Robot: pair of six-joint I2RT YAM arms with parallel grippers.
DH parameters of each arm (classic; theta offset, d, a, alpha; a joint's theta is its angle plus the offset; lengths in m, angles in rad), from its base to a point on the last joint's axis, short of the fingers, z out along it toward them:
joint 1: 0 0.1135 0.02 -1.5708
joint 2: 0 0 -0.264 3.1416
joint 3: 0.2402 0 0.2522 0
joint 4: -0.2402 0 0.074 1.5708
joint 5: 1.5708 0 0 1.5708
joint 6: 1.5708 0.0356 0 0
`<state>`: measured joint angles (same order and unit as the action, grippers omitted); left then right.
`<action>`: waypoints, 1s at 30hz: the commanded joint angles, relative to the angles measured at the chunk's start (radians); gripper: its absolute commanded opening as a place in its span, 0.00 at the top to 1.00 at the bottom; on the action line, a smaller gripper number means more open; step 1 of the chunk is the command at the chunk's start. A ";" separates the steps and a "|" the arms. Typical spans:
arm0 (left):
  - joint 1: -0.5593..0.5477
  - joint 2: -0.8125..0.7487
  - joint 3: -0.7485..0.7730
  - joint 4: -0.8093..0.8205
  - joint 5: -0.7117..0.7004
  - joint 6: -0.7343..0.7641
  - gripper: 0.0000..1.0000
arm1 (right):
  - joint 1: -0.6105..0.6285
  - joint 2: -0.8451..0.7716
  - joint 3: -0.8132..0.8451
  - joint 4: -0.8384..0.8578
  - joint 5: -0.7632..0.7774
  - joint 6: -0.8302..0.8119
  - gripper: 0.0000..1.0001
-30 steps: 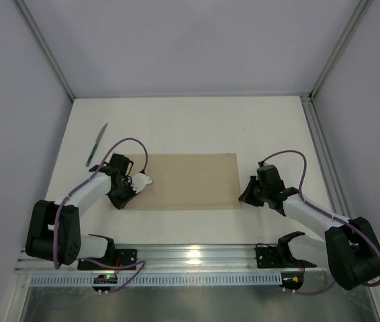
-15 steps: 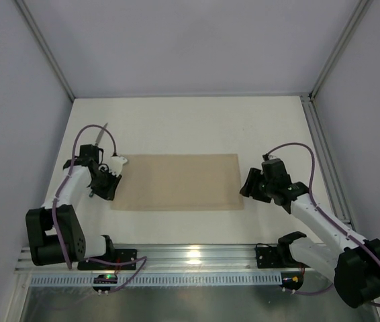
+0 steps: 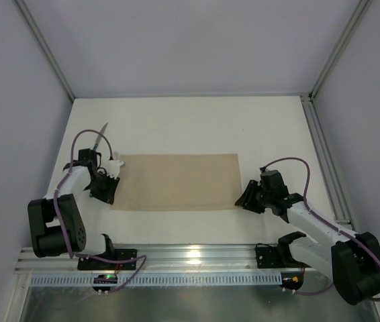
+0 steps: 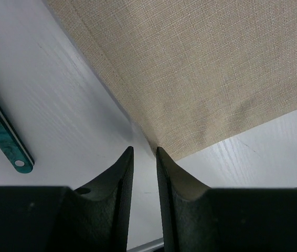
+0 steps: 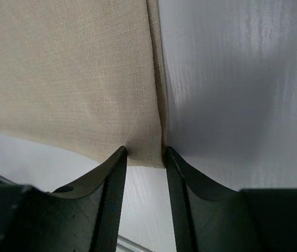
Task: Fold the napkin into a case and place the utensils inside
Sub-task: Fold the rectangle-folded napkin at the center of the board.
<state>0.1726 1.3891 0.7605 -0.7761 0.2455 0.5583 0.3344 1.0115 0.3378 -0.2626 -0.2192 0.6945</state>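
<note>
The napkin point(image 3: 176, 181) lies flat on the white table as a beige-tan rectangle with doubled edges. My left gripper point(image 3: 107, 194) is at its near-left corner; in the left wrist view point(image 4: 144, 149) the jaws stand narrowly apart with bare table between them, and the napkin corner point(image 4: 201, 68) touches the right fingertip. My right gripper point(image 3: 242, 200) is at the near-right corner; in the right wrist view point(image 5: 144, 148) the open fingers straddle the corner of the cloth point(image 5: 70, 68). The knife point(image 3: 99, 136) lies far left; its teal handle point(image 4: 1, 134) shows. The fork is out of view.
The table point(image 3: 190, 127) is boxed in by grey walls with metal frame posts point(image 3: 42, 50). A metal rail point(image 3: 197, 255) with the arm bases runs along the near edge. Purple cables loop over both arms.
My left gripper has moved left off the napkin's left part to its near-left corner. My right gripper rose a little, then came back down at the near-right corner.
</note>
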 commanded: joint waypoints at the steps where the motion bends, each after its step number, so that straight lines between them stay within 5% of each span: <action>1: 0.005 0.014 -0.009 0.044 0.023 -0.008 0.74 | -0.001 0.038 -0.059 0.026 -0.005 0.037 0.60; 5: 0.005 0.021 -0.009 0.044 0.038 -0.008 0.74 | -0.003 0.044 -0.052 0.025 0.029 0.031 0.66; 13: 0.004 0.013 0.008 0.017 0.084 -0.005 0.74 | -0.003 0.058 0.006 0.033 0.053 0.005 0.96; 22: 0.005 0.008 0.135 -0.054 0.164 -0.041 0.72 | -0.124 -0.054 0.098 -0.148 0.083 -0.119 0.96; 30: -0.053 0.158 0.161 0.018 0.133 -0.133 0.72 | -0.146 -0.131 0.173 -0.290 0.106 -0.181 0.96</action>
<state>0.1398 1.4960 0.9020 -0.7868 0.3683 0.4778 0.1940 0.8867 0.4519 -0.4885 -0.1337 0.5636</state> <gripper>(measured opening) 0.284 0.043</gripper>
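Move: The napkin's near-right corner sits right at the right hand's open fingertips, about 1 cm below the hand point, its far-right corner some 17 cm straight ahead. The left hand is at the near-left corner, which lies about 1 cm to its right, 1 cm back and 1 cm below. A teal utensil handle lies some 6 cm to the left hand's left and 4 cm ahead, also about 1 cm below. The napkin's near-right corner gets pinched as the right fingers shut on it; keeping that grip, the right hand drags it rightward about 5 cm, rising some 3 cm towards the end. The left hand first stays low by the near-left corner, then rises and goes forward about 4 cm beside the left edge, drifting right and starting to sink again, fingers still slightly open. ##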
